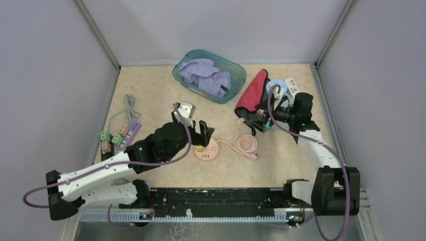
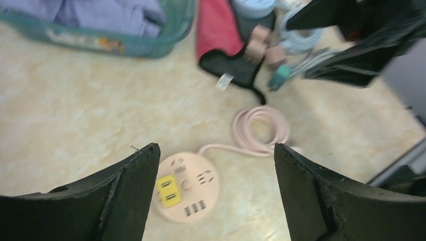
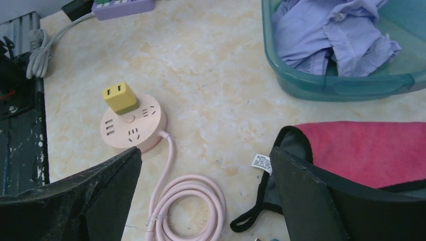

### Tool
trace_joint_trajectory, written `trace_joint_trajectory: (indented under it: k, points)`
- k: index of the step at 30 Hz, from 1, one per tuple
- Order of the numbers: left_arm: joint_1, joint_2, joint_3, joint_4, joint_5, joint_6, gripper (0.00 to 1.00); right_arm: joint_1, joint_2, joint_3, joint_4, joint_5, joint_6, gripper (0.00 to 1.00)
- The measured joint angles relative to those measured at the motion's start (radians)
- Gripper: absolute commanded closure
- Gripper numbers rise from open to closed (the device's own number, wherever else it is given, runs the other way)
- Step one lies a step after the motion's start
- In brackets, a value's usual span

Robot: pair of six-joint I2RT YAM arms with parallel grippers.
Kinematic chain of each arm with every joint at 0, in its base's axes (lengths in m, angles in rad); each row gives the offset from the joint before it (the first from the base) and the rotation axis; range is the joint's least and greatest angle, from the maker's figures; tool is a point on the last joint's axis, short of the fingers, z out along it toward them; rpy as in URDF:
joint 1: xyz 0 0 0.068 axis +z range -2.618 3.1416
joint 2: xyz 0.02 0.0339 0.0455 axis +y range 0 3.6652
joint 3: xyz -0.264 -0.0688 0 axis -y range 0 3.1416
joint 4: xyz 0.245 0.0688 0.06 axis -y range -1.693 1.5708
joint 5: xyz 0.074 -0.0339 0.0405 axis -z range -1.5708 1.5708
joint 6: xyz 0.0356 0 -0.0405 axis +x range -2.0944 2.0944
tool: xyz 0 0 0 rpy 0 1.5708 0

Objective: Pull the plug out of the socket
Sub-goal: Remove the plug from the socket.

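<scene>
A round pink socket (image 1: 208, 151) lies on the beige tabletop with a yellow plug (image 1: 200, 148) standing in its left side. My left gripper (image 1: 200, 131) hovers high above and behind it, jaws wide open and holding nothing. In the left wrist view the socket (image 2: 193, 187) and plug (image 2: 169, 191) sit low between the fingers, close to the left finger (image 2: 131, 191). My right gripper (image 1: 261, 123) is open over the red pouch, well to the right. The right wrist view has the socket (image 3: 140, 128) and plug (image 3: 119, 97) at upper left, beyond its open jaws (image 3: 206, 155).
The socket's pink cable (image 1: 246, 144) is coiled to its right. A teal bin (image 1: 240, 79) of purple cloth stands at the back. A red-and-black pouch (image 1: 253, 90) and some cables lie at back right. A purple power strip (image 1: 131, 129) and small adapters (image 1: 110, 138) lie on the left.
</scene>
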Motion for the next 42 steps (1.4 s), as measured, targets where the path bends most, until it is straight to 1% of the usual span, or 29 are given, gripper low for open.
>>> trace_joint_trajectory:
  k: [3, 7, 9, 11, 12, 14, 19, 22, 26, 27, 28, 30, 32, 33, 34, 35, 42]
  points:
    - [0.072, 0.000, -0.070, -0.064, 0.022, -0.050, 0.16, 0.024, 0.000, 0.000, -0.033, -0.005, -0.035, 0.01]
    - [0.185, 0.000, -0.154, -0.098, 0.108, -0.108, 0.19, 0.042, 0.000, 0.000, -0.061, -0.005, -0.066, 0.01]
    - [0.225, 0.011, -0.183, -0.106, 0.145, -0.135, 0.27, 0.046, 0.000, 0.000, -0.073, -0.004, -0.077, 0.01]
    - [0.236, 0.039, -0.189, -0.110, 0.160, -0.156, 0.42, 0.050, 0.000, 0.000, -0.079, -0.003, -0.085, 0.01]
    - [0.236, 0.067, -0.187, -0.111, 0.163, -0.171, 0.45, 0.051, 0.000, 0.000, -0.082, -0.003, -0.087, 0.01]
    - [0.236, 0.135, -0.167, -0.143, 0.164, -0.206, 0.45, 0.055, 0.001, 0.000, -0.088, 0.000, -0.093, 0.01]
    - [0.236, 0.333, -0.040, -0.262, 0.155, -0.300, 0.42, 0.057, 0.005, 0.000, -0.098, 0.004, -0.102, 0.01]
    - [0.236, 0.392, 0.003, -0.305, 0.143, -0.333, 0.42, 0.058, 0.005, 0.000, -0.098, 0.006, -0.105, 0.01]
    - [0.236, 0.438, 0.020, -0.346, 0.126, -0.357, 0.42, 0.063, 0.007, 0.000, -0.098, 0.008, -0.111, 0.01]
    - [0.236, 0.449, 0.022, -0.355, 0.122, -0.359, 0.42, 0.064, 0.008, 0.000, -0.100, 0.008, -0.112, 0.01]
    - [0.236, 0.460, 0.025, -0.360, 0.119, -0.361, 0.45, 0.064, 0.009, 0.000, -0.100, 0.009, -0.112, 0.01]
    - [0.236, 0.475, 0.026, -0.366, 0.119, -0.364, 0.47, 0.064, 0.012, 0.000, -0.101, 0.011, -0.113, 0.01]
    - [0.236, 0.488, 0.033, -0.369, 0.120, -0.366, 0.55, 0.064, 0.016, 0.000, -0.105, 0.011, -0.113, 0.01]
    - [0.236, 0.494, 0.038, -0.372, 0.122, -0.369, 0.56, 0.065, 0.018, 0.000, -0.105, 0.012, -0.114, 0.01]
    - [0.236, 0.500, 0.044, -0.372, 0.127, -0.368, 0.60, 0.066, 0.019, 0.000, -0.109, 0.013, -0.117, 0.01]
    - [0.236, 0.505, 0.048, -0.372, 0.132, -0.368, 0.61, 0.068, 0.019, 0.000, -0.113, 0.014, -0.119, 0.01]
    - [0.236, 0.523, 0.061, -0.375, 0.160, -0.364, 0.56, 0.073, 0.019, 0.000, -0.119, 0.014, -0.121, 0.01]
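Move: The yellow plug sits about 21 cm below my left hand, some 3 cm ahead and 3 cm to its left. It stands in the pink round socket, whose middle is about 3 cm to the plug's right; the coiled pink cable lies on the table some 18 cm to the right of the plug and 2 cm farther out. From my right hand the plug is about 25 cm to the left, 7 cm back and 13 cm lower. I drop my left hand about 21 cm onto the yellow plug, fast at first and easing in at the end, tipping the wrist some 45 degrees so the fingers point steeply down. On the way I narrow the wide-open fingers, then pinch the plug by its two sides. My open right hand drifts about 3 cm down, left and back. ##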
